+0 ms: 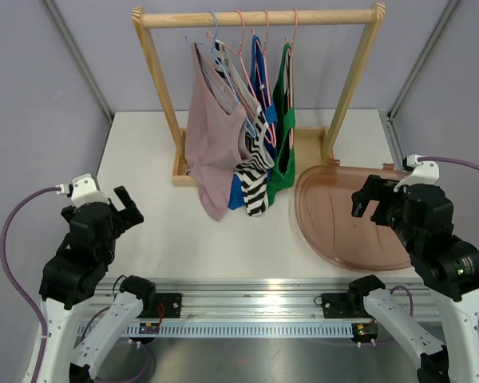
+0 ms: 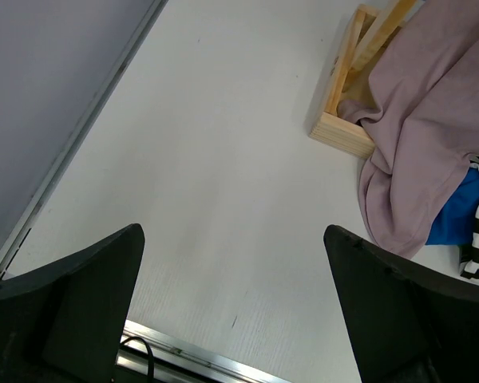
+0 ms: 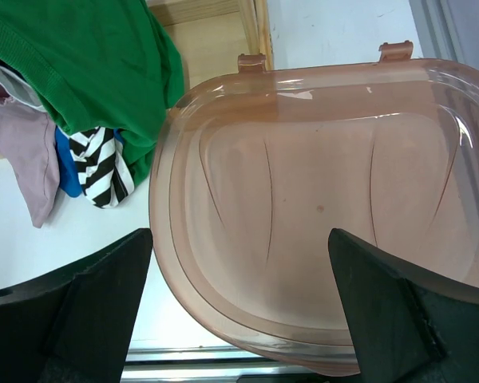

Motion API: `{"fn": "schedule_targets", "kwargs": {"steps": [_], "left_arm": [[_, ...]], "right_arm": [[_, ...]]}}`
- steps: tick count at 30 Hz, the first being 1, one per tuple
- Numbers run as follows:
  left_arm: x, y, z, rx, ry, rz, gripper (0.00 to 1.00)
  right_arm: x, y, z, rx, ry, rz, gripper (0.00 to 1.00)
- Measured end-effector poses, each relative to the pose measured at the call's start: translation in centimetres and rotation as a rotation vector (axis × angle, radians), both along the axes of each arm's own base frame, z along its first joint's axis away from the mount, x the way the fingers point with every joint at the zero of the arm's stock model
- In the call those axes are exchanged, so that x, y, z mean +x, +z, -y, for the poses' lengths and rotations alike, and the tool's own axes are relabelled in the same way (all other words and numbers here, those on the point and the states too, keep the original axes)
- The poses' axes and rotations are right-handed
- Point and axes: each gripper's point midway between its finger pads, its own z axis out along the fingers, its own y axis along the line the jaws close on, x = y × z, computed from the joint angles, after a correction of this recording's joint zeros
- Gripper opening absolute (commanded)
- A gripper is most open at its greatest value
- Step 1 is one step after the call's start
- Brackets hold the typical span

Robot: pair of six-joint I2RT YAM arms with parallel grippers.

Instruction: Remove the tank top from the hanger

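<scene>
Several tank tops hang on hangers [image 1: 241, 36] from the wooden rack's rail [image 1: 327, 16] at the back of the table: a mauve one [image 1: 211, 152], a black-and-white striped one [image 1: 257, 171], a blue one [image 1: 261, 76] and a green one [image 1: 285, 155]. Their lower hems reach the table. In the left wrist view the mauve top [image 2: 431, 136] lies ahead to the right, with blue [image 2: 451, 219] under it. My left gripper [image 1: 124, 207] [image 2: 231, 233] is open over bare table at the near left. My right gripper [image 1: 367, 199] [image 3: 239, 233] is open above the tray, empty.
A brown translucent tray [image 1: 315, 231] [image 3: 164, 207] lies on the table at the right, next to the rack's right foot. The rack's wooden base [image 2: 339, 132] [image 1: 180, 171] stands behind the hems. A metal rail [image 1: 255, 291] runs along the table's near edge.
</scene>
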Motion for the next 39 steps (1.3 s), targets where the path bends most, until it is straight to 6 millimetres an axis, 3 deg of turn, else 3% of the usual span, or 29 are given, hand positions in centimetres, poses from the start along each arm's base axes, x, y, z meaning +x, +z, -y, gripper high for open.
{"fn": "schedule_targets", "kwargs": {"steps": [9,15,20,30,36,39], "left_arm": [[0.1,0.2,0.9,-0.024,-0.043,-0.002,0.99],[1.6,3.1,3.6,-0.1,-0.157,0.032,0.99],[5.1,6.0,7.6,-0.18,-0.286,0.045,0.99],[12.7,12.9,18.4,-0.25,-0.533,0.097,0.96],[16.7,18.2,21.8,-0.263,-0.54,0.213,0.95],[18.7,19.4,23.0,-0.257,-0.539,0.249,0.94]], "right_arm": [[-0.1,-0.1,-0.8,0.021,0.036,-0.007,0.99],[0.0,-0.6,-1.8,0.054,0.075,-0.022,1.0],[0.2,-1.2,-2.5,0.071,0.1,-0.04,0.99],[0.4,-1.6,-3.6,0.101,0.141,-0.061,1.0],[0.0,-2.0,-4.3,0.135,0.172,-0.068,0.99],[-0.2,-2.0,-4.6,0.152,0.187,-0.063,1.0]]}}
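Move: The pink tank top hangs on the blue hanger some 24 cm ahead of the left hand and 21 cm to its right, its middle about 5 cm above. The striped top hangs about 8 cm farther right at about the same distance out. The rack's left post stands roughly 30 cm ahead of the left hand and 8 cm to its right, its middle about level. From the right hand, the tank top lies about 35 cm left and 24 cm ahead, nearly level. The left hand heads for the hung pink tank top, sweeping right about 23 cm while reaching forward and rising nearly 20 cm each, with the sideways travel leading. It swings some 30 degrees clockwise and tips its fingers up, jaws staying wide open. The right hand eases about 5 cm left and sinks slightly above the brown lid, still open. ##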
